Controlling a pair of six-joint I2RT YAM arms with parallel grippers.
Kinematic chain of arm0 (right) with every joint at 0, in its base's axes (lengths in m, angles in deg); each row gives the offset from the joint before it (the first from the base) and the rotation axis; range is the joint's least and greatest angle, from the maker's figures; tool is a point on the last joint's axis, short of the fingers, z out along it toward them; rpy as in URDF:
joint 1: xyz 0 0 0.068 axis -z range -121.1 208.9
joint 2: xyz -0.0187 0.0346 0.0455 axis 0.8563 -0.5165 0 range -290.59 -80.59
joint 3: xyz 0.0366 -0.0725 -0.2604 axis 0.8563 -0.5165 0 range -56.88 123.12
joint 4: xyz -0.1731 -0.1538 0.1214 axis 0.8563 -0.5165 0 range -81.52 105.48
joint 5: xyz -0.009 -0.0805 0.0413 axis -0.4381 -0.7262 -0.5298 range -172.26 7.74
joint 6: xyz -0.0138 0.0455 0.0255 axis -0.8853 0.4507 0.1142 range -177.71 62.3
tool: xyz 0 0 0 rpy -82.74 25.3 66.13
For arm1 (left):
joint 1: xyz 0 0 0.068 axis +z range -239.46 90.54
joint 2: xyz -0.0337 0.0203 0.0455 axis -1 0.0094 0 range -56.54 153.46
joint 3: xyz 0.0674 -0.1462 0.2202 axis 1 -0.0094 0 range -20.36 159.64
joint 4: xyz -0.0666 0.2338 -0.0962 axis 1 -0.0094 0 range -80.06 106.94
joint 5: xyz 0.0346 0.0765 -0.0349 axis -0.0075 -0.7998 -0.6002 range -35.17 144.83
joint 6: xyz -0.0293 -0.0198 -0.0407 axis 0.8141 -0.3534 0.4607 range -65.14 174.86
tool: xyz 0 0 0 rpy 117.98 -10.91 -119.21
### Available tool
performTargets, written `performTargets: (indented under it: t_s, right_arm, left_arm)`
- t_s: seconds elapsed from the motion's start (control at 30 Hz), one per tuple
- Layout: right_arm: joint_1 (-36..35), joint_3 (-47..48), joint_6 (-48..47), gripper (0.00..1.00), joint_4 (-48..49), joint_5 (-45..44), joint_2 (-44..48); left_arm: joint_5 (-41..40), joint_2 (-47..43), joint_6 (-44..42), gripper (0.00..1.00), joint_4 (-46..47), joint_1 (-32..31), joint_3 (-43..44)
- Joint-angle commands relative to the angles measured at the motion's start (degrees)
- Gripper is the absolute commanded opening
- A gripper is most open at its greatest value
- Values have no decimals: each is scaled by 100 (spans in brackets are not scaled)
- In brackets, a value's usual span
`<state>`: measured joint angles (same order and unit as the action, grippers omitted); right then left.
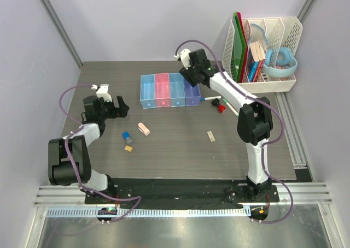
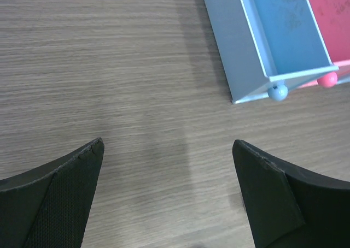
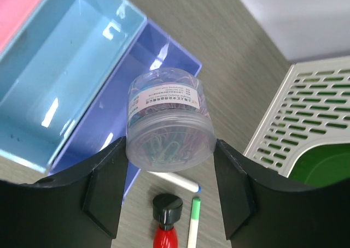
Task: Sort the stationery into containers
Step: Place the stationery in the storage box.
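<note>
My right gripper (image 3: 169, 145) is shut on a clear jar of coloured paper clips (image 3: 169, 114), held over the back half of the violet-blue bin (image 3: 104, 125) of the four joined containers (image 1: 169, 89). Below the jar lie a red-black piece (image 3: 167, 220) and two white pens (image 3: 176, 181). My left gripper (image 2: 168, 144) stands open over bare table beside the left light-blue bin (image 2: 279, 29). A pink eraser (image 1: 144, 129), a blue-capped cylinder (image 1: 127, 137), a tiny yellow piece (image 1: 129, 148) and a beige eraser (image 1: 210, 136) lie on the table.
A white perforated file rack (image 1: 273, 86) stands at the back right, holding green boards (image 1: 238, 46), books and a large light-blue ring (image 1: 281, 62). In the right wrist view the rack (image 3: 306, 106) is close on the right.
</note>
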<state>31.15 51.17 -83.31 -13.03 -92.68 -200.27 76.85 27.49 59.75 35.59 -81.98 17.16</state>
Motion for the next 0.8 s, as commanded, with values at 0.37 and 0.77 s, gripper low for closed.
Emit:
performTargets:
  t_s: [0.37, 0.77]
  right_arm:
    - [-345, 858, -111, 14, 408, -224, -486]
    - [-723, 1078, -234, 14, 399, -356, -671]
  left_arm:
    - [-250, -835, 198, 100, 1608, 165, -966]
    - [-409, -783, 65, 100, 1246, 157, -860]
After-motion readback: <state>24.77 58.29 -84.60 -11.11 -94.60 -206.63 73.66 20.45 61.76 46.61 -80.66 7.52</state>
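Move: The right hand holds the paper-clip jar above the storage box's purple end compartment. The box's middle is about 10 cm to its left, level fore-and-aft, some 12 cm below; the blue compartment lies about 7 cm left. The white marker is roughly 8 cm right and 5 cm back, the red stamp 12 cm right and 8 cm back. From the left hand, the box's middle is about 9 cm ahead and 20 cm right. Keeping its grip, the right hand carries the jar about 7 cm left, from purple towards blue compartment. ##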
